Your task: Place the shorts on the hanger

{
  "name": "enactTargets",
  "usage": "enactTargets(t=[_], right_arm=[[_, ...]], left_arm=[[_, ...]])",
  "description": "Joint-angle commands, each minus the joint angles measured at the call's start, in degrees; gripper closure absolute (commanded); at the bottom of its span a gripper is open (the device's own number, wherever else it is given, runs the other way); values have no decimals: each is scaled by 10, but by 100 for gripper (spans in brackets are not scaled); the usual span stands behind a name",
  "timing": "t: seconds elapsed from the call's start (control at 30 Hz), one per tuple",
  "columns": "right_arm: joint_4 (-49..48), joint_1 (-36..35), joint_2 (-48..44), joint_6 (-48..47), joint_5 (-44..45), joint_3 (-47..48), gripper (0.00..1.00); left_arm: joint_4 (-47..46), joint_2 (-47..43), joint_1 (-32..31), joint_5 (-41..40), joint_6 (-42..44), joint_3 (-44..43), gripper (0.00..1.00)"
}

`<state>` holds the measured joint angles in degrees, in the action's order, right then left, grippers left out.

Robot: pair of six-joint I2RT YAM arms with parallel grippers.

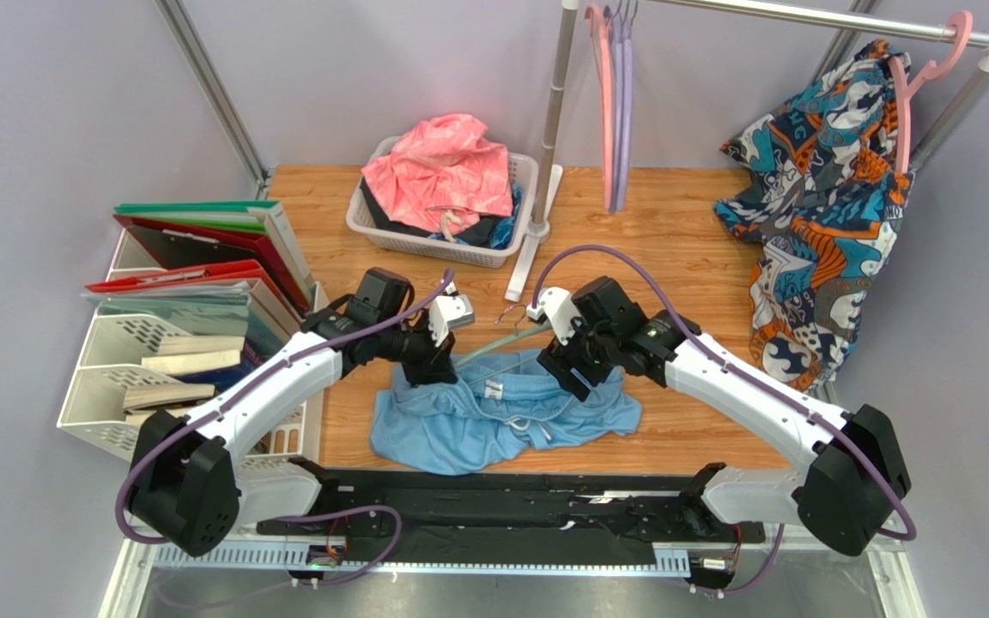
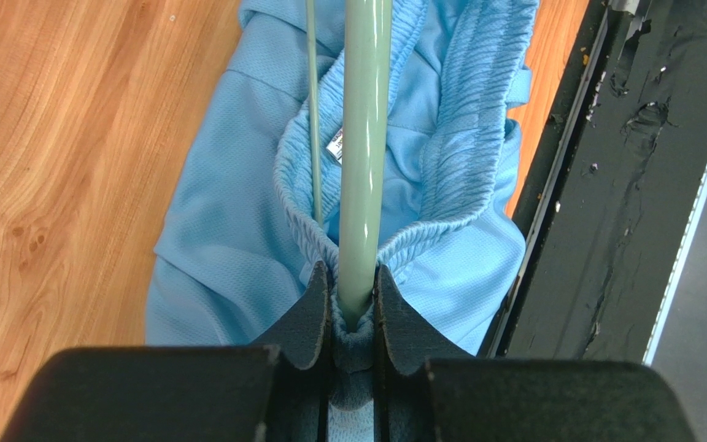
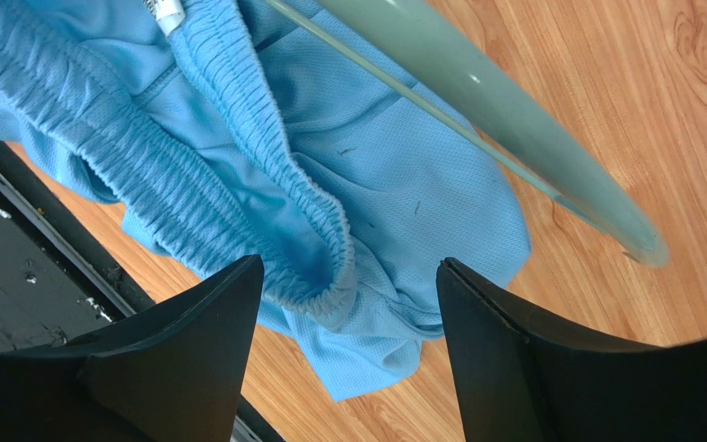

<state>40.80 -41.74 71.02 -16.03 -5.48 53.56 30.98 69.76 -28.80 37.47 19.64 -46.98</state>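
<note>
The light blue shorts [image 1: 500, 415] lie crumpled on the wooden table between the two arms. The mint-green hanger [image 1: 509, 340] runs from my left gripper toward the right one, passing through the waistband opening. My left gripper [image 2: 355, 295] is shut on the hanger's thick bar [image 2: 366, 138], with waistband fabric of the shorts [image 2: 228, 249] pinched in as well. My right gripper [image 3: 348, 304] is open just above the elastic waistband of the shorts [image 3: 237, 166], holding nothing. The hanger's rounded end [image 3: 514, 120] shows above it. The hook is visible between the grippers.
A white basket [image 1: 377, 232] with pink cloth [image 1: 442, 161] stands at the back. A rail carries pink and lilac hangers [image 1: 612, 90] and a patterned garment [image 1: 822, 219]. A file organizer [image 1: 190, 309] is on the left. A black mount [image 1: 500, 496] lines the near edge.
</note>
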Motion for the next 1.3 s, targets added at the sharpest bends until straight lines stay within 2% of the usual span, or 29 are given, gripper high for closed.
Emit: enactTargets(t=[0.0, 0.13, 0.33, 0.4, 0.57, 0.67, 0.83, 1.0, 1.13, 1.27], right_arm=[[-56, 3, 9, 33, 21, -12, 26], [-86, 7, 6, 38, 74, -56, 29], [-95, 42, 11, 33, 74, -95, 33], [-99, 47, 9, 36, 78, -106, 38], [-78, 71, -26, 41, 41, -115, 52], [-77, 82, -52, 39, 11, -114, 54], [-103, 76, -32, 50, -28, -94, 54], [-100, 57, 12, 55, -24, -69, 55], [-77, 35, 25, 35, -9, -73, 67], [-64, 17, 43, 15, 4, -86, 70]], left_arm=[[-18, -15, 0, 18, -17, -21, 100], [-15, -18, 0, 19, -13, -18, 100], [4, -30, 1, 26, -8, -13, 100], [8, -30, 4, 27, -8, -16, 100], [29, -18, 34, 59, -22, -31, 100], [26, -26, 35, 56, -20, -33, 100], [22, -15, 35, 68, -31, -42, 100], [17, -13, 35, 70, -34, -39, 100], [9, -14, 35, 71, -40, -31, 100], [5, -12, 34, 75, -43, -30, 100]])
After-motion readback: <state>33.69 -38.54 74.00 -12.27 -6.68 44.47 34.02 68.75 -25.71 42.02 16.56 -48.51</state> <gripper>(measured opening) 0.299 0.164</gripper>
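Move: From the right hand, the right end of the shorts' waistband lies some 7 cm below, about 2 cm to the right and 1 cm back. The hanger's free end sticks up near hand height, roughly 9 cm ahead and 6 cm to the right; the white tag lies level ahead, some 12 cm left and 6 cm below. From the left hand, that same waistband end is about 21 cm right, 2 cm back and 5 cm lower. Lower the open right gripper about 5.5 cm onto the right end of the waistband: go down and to the right first, lift briefly, then ease left and down again, while narrowing the fingers to under half their opening so they stand either side of the band. Keep the left grip on waistband and hanger tip, raising them some 1.5 cm. ##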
